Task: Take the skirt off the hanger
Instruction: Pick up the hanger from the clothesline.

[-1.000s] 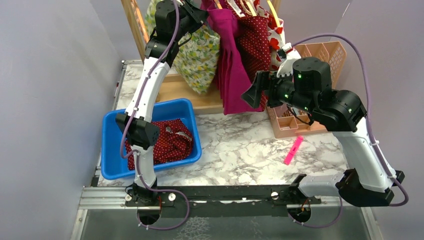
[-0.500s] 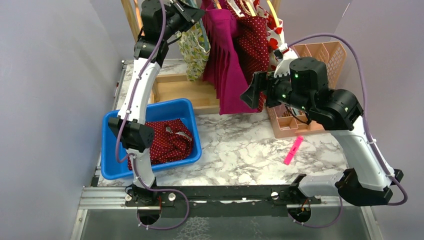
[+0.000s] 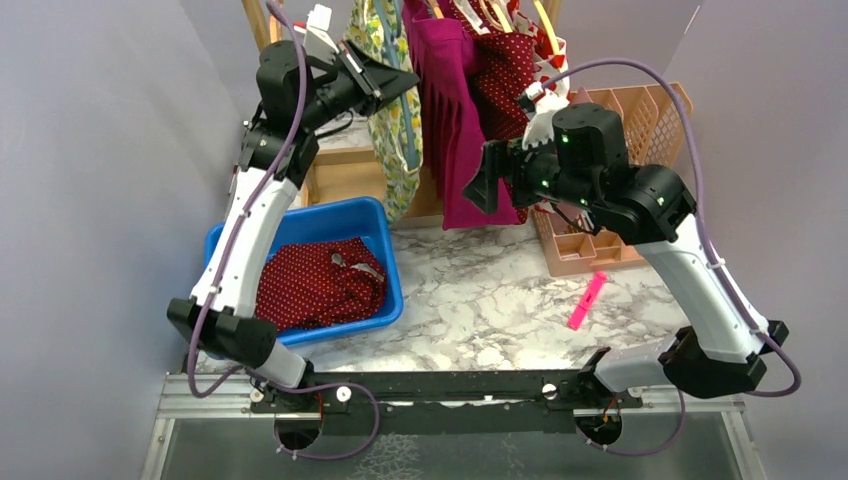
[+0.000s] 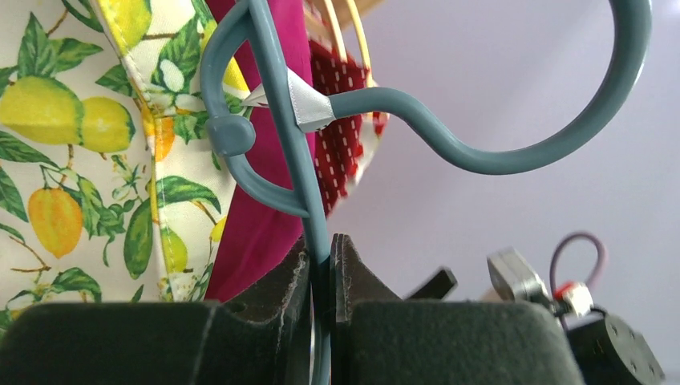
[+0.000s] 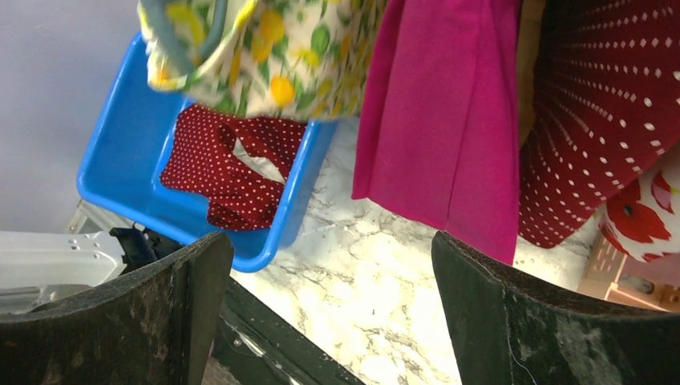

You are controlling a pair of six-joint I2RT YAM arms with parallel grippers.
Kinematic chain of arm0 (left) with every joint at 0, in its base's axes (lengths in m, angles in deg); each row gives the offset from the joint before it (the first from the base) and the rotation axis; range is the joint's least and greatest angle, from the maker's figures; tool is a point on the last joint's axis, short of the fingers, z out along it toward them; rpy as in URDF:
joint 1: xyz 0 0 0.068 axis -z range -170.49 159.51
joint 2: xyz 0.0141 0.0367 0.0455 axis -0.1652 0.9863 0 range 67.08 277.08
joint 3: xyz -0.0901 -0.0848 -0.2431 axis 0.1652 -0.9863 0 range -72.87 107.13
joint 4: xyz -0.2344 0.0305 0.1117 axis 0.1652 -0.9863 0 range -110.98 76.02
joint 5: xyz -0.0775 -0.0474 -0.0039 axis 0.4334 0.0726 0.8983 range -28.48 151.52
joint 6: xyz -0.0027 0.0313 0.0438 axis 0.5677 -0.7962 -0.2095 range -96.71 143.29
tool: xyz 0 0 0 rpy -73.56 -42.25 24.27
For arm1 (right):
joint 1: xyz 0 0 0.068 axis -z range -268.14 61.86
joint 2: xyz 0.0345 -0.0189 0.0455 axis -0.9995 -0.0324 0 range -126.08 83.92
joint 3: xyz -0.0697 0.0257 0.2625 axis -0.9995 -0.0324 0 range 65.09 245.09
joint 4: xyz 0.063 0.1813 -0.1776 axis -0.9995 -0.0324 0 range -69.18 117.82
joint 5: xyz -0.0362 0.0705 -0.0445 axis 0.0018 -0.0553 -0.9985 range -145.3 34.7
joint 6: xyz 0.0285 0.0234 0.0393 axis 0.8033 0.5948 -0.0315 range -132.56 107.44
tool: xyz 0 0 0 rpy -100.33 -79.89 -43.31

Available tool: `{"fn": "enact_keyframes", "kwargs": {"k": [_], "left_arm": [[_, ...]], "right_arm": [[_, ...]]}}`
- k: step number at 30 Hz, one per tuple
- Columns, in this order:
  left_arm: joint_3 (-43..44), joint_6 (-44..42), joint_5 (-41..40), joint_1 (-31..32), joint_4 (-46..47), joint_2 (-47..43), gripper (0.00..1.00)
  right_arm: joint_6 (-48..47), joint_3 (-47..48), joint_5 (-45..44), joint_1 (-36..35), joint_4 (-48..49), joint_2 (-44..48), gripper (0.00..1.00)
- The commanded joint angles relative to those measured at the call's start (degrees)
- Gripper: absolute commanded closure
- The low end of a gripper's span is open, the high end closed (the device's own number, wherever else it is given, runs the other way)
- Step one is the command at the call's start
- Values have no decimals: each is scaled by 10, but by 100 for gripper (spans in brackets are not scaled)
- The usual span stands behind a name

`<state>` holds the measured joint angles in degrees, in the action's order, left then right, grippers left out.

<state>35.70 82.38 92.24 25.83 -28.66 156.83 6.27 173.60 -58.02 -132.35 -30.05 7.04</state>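
Observation:
The skirt [image 3: 397,135] is white with a lemon print and hangs from a grey-blue hanger [image 4: 481,156], also seen in the left wrist view [image 4: 80,120] and the right wrist view [image 5: 273,56]. My left gripper [image 3: 395,88] [image 4: 321,249] is shut on the hanger's shoulder bar, beside its hook, high over the back of the table. A white ribbon loop of the skirt sits on the hanger. My right gripper [image 3: 480,185] [image 5: 329,241] stands wide open and empty, to the right of the skirt's hem, in front of a magenta garment [image 3: 455,130].
A blue bin [image 3: 225,240] holding a red dotted cloth [image 3: 320,285] sits below the skirt. More garments hang on the wooden rack [image 3: 340,175] behind. An orange basket [image 3: 650,105] and a pink marker [image 3: 587,300] lie at the right.
My left arm has swung out to the left and drawn the hanger with the lemon skirt forward. My right gripper has shifted left toward the skirt, still open.

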Motion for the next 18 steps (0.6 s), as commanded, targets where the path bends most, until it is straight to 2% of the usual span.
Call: {"fn": "enact_keyframes", "kwargs": {"k": [1,4,8,10,13,14,18], "left_arm": [[-60,-9,9,11,58,-91,100],[-87,-23,-32,38,61,-123,100],[-175,-26,-182,136,89,-176,100],[-201,-39,-251,184,93,-197,100],[-218,-33,-305,225,96,-207,100],[-219,-33,-314,235,96,-209,100],[-229,-33,-370,267,75,-226,100]], "right_arm": [[-13,57,50,-1,6,-30,0],[-19,64,111,-1,19,-39,2],[-19,73,217,-1,77,-45,5],[-6,56,236,-1,118,-45,7],[9,44,227,-2,160,-58,13],[15,47,209,-2,162,-67,17],[8,69,162,-2,121,-110,44]]}}
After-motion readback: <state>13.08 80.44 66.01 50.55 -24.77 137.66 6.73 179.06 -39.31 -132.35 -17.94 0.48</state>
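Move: The left hand already grips the blue-grey hanger with the lemon skirt near its middle and takes it to the open right gripper, about 15 cm back, 12 cm to its right and 9 cm lower. For the right hand, that held hanger lies some 15 cm ahead, 12 cm to the left and 9 cm above. From the left hand, the magenta skirt hangs about 8 cm ahead, 9 cm right and 14 cm lower, the hanging polka-dot skirt about 10 cm ahead, 16 cm right and 12 cm lower. Keeping its pinch on the hanger and hardly turning, the left hand draws it back about 12 cm away from the clothesline, then also swings it some 6 cm right and slightly down in front of the right gripper. Meanwhile the right hand goes to meet it, about 7 cm left and 5 cm up, turning some 20 degrees, mainly counter-clockwise with its left side rising, and its wide-open fingers close by about a third around the hanger bar beside the left fingertips, not yet seen to clamp it. ##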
